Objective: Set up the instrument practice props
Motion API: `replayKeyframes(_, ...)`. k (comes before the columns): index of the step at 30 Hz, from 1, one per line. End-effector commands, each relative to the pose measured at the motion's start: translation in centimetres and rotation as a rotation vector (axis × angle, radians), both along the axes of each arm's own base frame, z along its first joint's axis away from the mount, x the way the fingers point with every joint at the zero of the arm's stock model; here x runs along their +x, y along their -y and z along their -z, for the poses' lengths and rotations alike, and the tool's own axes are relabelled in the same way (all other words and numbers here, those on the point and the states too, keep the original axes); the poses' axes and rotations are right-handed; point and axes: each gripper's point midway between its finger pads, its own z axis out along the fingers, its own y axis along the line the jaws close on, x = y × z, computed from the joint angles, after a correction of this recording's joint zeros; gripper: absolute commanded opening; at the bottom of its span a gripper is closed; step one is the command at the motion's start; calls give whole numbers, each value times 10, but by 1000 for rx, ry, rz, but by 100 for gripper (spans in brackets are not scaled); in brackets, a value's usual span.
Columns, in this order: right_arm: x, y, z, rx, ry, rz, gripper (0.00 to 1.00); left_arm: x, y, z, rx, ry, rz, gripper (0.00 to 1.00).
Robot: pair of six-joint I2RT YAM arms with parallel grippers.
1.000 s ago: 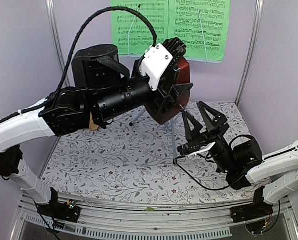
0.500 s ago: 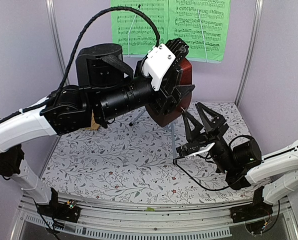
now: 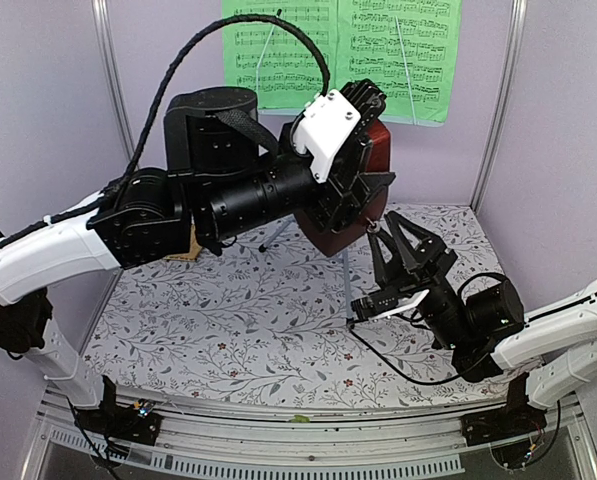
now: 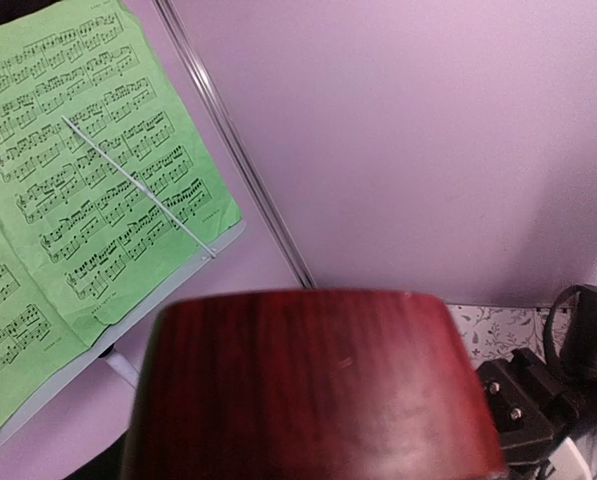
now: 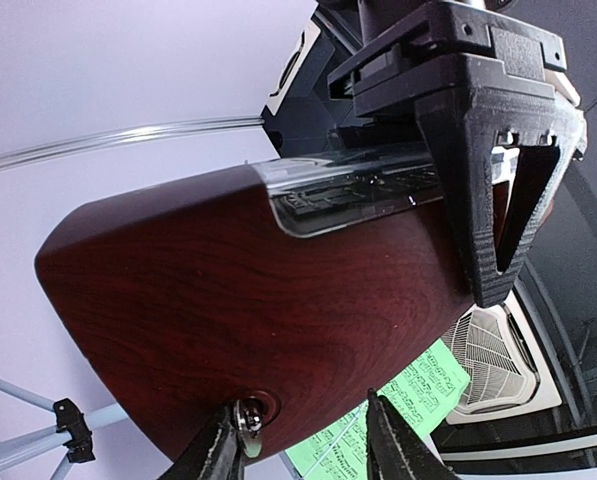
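My left gripper [image 3: 363, 150] holds the dark reddish-brown metronome [image 3: 380, 140] in the air above the middle of the table, shut on it. The metronome [image 4: 308, 390] fills the bottom of the left wrist view. In the right wrist view one black left finger [image 5: 498, 200] lies across the metronome [image 5: 238, 300]. My right gripper [image 3: 388, 228] reaches up from below, open, and its fingertips straddle the silver winding key [image 5: 246, 420]. One tip touches the key, the other stands apart. The green sheet-music booklet [image 3: 343, 50] lies open on the pale blue music stand [image 4: 168, 280] at the back.
The stand's silver tripod legs [image 3: 278, 236] and pole [image 3: 345, 272] rise from the flowered tablecloth [image 3: 238, 320] just behind my right gripper. A bit of tan mat [image 3: 184, 246] shows behind the left arm. Purple walls and metal posts [image 3: 498, 110] close in the back and sides.
My right gripper's fingers have narrowed at the side of the metronome. The left arm has shifted slightly right with the metronome.
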Motion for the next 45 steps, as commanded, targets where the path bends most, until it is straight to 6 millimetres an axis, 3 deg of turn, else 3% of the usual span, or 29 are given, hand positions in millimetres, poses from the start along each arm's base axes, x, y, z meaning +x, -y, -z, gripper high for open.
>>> replayKeyframes(1,-5,10,-14,71,15,1,40,-7,-7,-44,-133,22,32,0)
replayKeyframes(10,0,6,-8,52,-37,-13,20,-7,-7,-43,-128,24,35,0)
replayKeyframes(15,3,4,-6,49,-75,-23,0,-8,-5,-40,-121,26,43,0)
replayKeyframes(19,8,5,-9,78,-122,-31,0,-9,-4,-38,-117,27,52,0)
replayKeyframes(24,19,15,-28,229,-273,-82,0,-14,-9,-33,-130,48,71,0)
replayKeyframes(31,23,12,-39,463,-697,-395,0,-17,-16,-16,-183,73,95,0)
replayKeyframes(40,19,5,-21,879,-1225,-809,0,-14,-22,16,-238,29,132,0)
replayKeyframes(45,24,6,-12,1120,-1416,-952,0,-14,-31,33,-278,9,134,0)
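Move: The metronome's winding key is already between the right hand's open fingers, about 1 cm ahead and 1 cm left of the hand point, at its height. The metronome's body, still held by the left hand, centres some 3 cm ahead, 4 cm left and 5 cm up from the right hand. From the left hand, the key lies roughly 3 cm right, level fore and aft, and 8 cm down. Right fingers pinch the winding key, then roll about 90 degrees clockwise looking along them; both hands sink 3 cm. ##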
